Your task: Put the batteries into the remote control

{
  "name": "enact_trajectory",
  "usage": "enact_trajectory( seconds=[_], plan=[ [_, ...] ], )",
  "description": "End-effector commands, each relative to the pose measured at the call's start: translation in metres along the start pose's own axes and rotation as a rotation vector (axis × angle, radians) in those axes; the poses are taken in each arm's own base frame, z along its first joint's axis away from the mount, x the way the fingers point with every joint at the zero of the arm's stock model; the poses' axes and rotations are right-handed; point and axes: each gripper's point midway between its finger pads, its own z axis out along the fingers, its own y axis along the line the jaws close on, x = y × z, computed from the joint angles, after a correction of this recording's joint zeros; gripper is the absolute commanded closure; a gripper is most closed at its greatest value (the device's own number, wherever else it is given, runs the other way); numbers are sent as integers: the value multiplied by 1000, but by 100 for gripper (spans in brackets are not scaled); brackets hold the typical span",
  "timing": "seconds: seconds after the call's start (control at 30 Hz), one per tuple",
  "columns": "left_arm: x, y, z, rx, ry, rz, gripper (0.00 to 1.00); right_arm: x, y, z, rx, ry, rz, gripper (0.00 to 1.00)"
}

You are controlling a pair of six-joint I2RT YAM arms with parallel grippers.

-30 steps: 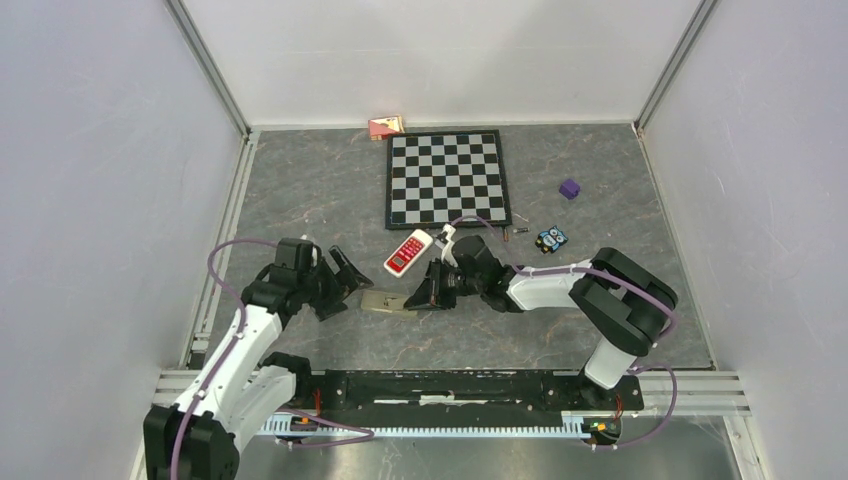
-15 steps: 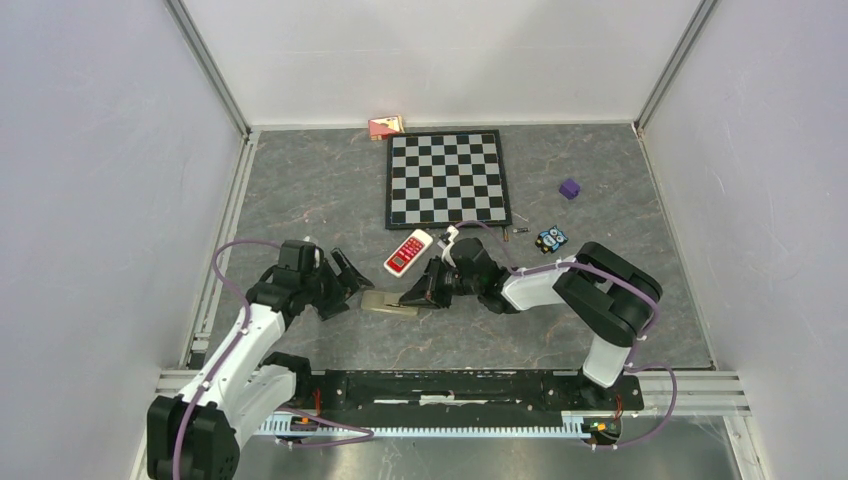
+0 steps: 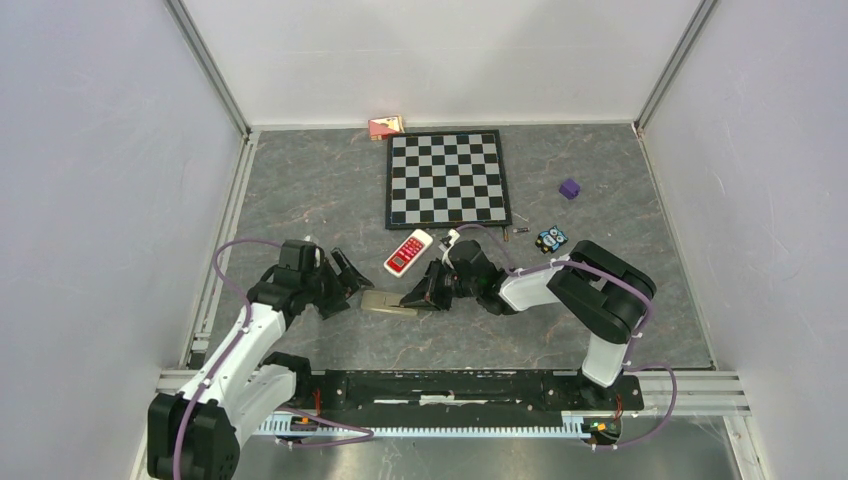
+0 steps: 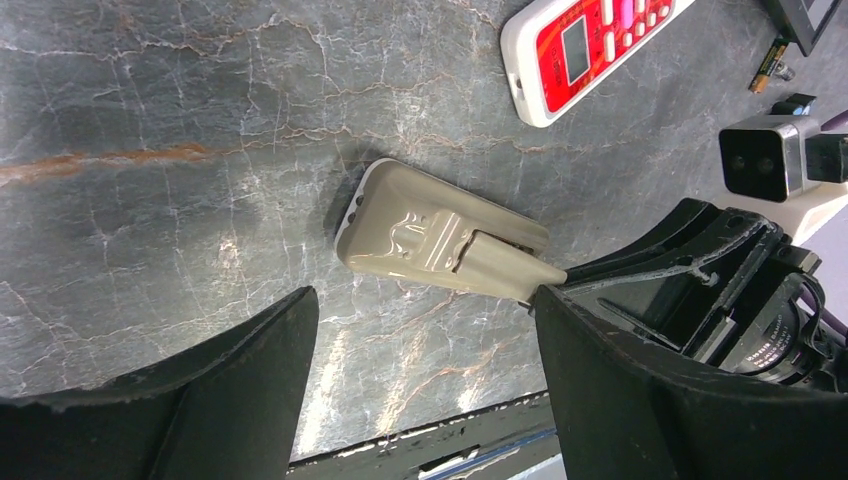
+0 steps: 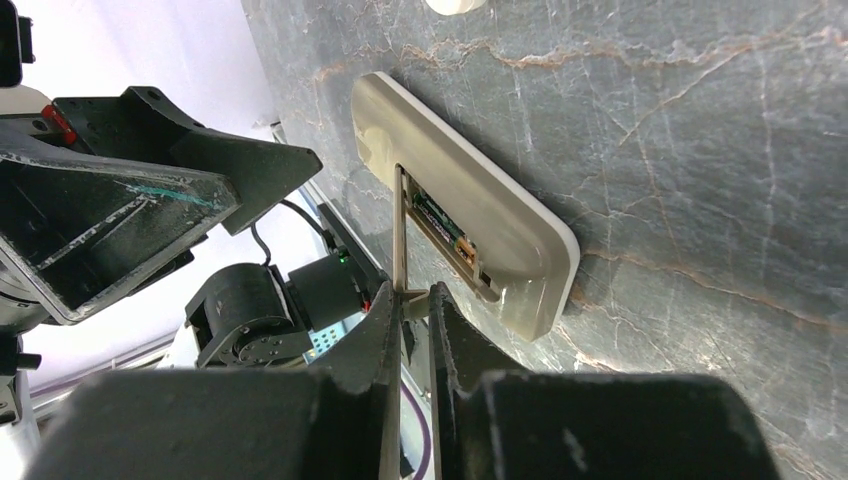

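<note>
A beige remote control (image 3: 388,302) lies face down in front of the arms, seen also in the left wrist view (image 4: 430,230). Its battery compartment (image 5: 447,228) stands open, with a green board and contacts showing. My right gripper (image 3: 420,297) (image 5: 418,300) is shut on the thin beige battery cover (image 5: 399,235), which is tilted up from the remote's end. My left gripper (image 3: 340,280) (image 4: 425,300) is open, its fingers just short of the remote's other end and holding nothing. One of the batteries (image 3: 520,231) (image 4: 768,68) lies by the chessboard's near right corner.
A red and white keypad handset (image 3: 407,252) lies just behind the beige remote. The chessboard (image 3: 447,178) is at the back, an orange box (image 3: 386,126) behind it, a purple cube (image 3: 569,188) to the right and a small blue and yellow object (image 3: 551,238) near the battery.
My right arm has shifted slightly left with the cover in its grip. My left gripper's fingers have narrowed a little but stay open.
</note>
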Motion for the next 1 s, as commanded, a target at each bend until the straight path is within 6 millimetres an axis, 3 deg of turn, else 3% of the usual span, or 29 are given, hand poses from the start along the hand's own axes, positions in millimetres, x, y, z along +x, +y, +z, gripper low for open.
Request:
enact_trajectory(
  seconds=[0.0,0.33,0.7,0.97],
  plan=[
    [-7,-1,2,12,-26,44,15,-3,-3,5,18,-22,15,100],
    [-6,2,3,2,-25,38,16,1,-2,9,18,7,46,98],
    [-9,0,4,1,-32,36,15,0,-2,3,61,3,3,59],
    [-13,2,4,-20,-45,36,14,-5,5,-2,77,-7,-32,51]
  ],
)
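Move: The right hand holds the battery cover by its free end. The beige remote's open battery bay lies about 2 cm to its left, 1 cm ahead and 2 cm below, with the remote's middle some 3 cm to the left and 2 cm below. The red remote is roughly 10 cm farther out, 1 cm to the right and 2 cm below. From the left hand, the bay is about 8 cm to the right, 1 cm back and 4 cm below. Still pinching the battery cover's free end, the right hand eases down about 1 cm towards the open bay, the fingers tipping a few degrees. Then the fingers spread to nearly half open, ending the pinch, and the hand comes back up by about as much, still close around the cover. ##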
